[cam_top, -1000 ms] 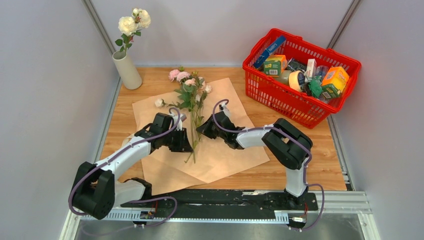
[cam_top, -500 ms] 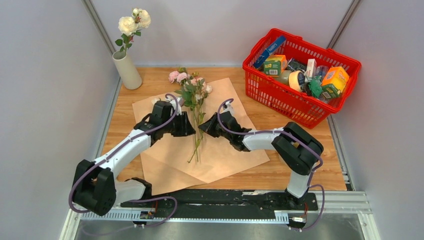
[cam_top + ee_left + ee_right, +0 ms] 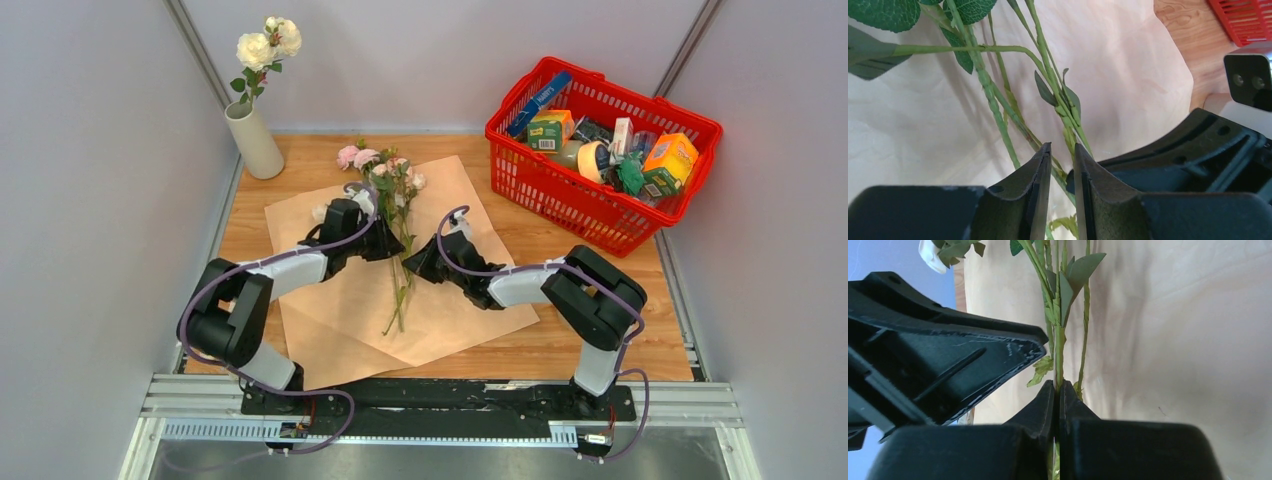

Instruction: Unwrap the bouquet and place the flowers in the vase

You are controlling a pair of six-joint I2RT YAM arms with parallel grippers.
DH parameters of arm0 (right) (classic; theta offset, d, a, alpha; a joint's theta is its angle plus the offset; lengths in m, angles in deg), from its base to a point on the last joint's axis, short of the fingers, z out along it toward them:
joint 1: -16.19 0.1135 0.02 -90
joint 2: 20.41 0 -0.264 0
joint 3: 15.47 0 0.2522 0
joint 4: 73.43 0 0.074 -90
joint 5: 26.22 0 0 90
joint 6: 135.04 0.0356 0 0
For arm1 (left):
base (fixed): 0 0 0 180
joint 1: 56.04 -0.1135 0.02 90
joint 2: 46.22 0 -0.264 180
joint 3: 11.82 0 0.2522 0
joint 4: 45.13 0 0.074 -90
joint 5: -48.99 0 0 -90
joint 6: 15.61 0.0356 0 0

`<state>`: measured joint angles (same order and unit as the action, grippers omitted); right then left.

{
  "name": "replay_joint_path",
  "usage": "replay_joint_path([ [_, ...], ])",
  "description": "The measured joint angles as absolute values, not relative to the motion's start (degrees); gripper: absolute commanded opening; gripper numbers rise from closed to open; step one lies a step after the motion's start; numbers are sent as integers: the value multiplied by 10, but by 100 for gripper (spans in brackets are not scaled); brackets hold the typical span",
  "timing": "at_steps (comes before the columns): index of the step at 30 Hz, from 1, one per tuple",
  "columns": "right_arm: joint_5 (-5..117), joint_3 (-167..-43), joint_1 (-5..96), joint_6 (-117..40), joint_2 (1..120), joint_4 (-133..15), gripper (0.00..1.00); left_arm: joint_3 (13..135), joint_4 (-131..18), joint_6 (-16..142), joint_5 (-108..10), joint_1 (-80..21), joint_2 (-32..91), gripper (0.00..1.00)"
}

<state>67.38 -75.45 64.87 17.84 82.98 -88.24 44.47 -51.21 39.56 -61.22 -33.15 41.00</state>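
Observation:
The bouquet lies unwrapped: its peach-tan paper (image 3: 450, 300) is spread flat on the table, and the flowers (image 3: 385, 175), pink and cream roses on long green stems, lie on it. My right gripper (image 3: 410, 263) (image 3: 1058, 385) is shut on one of the stems (image 3: 1058, 347). My left gripper (image 3: 388, 243) (image 3: 1062, 149) faces it from the left, its jaws a narrow gap apart, with stems (image 3: 998, 115) crossing beneath that gap. The vase (image 3: 254, 140) stands upright at the back left corner and holds cream roses (image 3: 268, 45).
A red basket (image 3: 550, 190) full of groceries sits at the back right, beside the paper's corner. Grey walls enclose the table on the left, back and right. The two gripper heads are almost touching over the stems.
My left gripper has moved up along the stems toward the flower heads, and its jaws opened wider, then narrowed again. The flowers shifted slightly right. My right gripper stays shut on the stem.

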Motion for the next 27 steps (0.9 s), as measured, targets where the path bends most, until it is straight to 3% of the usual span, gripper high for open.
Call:
replay_joint_path([
  [6, 679, -748, 649, 177, 827, -884, 0, 429, -448, 386, -595, -331, 456, 29],
  [20, 751, -710, 651, 153, 730, -824, 0, 429, -457, 400, -528, -329, 491, 29],
  [27, 754, -676, 653, 105, 682, -825, 0, 429, -473, 400, -557, -329, 461, 37],
])
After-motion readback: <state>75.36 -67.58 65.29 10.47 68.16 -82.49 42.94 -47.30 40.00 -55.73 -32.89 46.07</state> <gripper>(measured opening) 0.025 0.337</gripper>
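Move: The pink roses' loose stems lie on the paper almost under both hands: about 1 cm ahead, 1 cm left and 6 cm below the left fingers, and some 2 cm ahead, 2 cm left and 4 cm below the right fingers, which already hold a leafy stem. The pink roses are about 20 cm ahead and 7 cm left of the left hand; a white rose on a side branch stands roughly 8 cm ahead and 17 cm left of that hand. The leafy stem, still pinched in the right fingers, is drawn about 5 cm to the right and 3 cm up, away from the pink roses' stems, with a little backward drift late on and a slight tilt of the wrist. The left hand, fingers staying partly open, sinks some 5 cm beside it towards the loose stems, edging forward and left, then rises about 2 cm. ##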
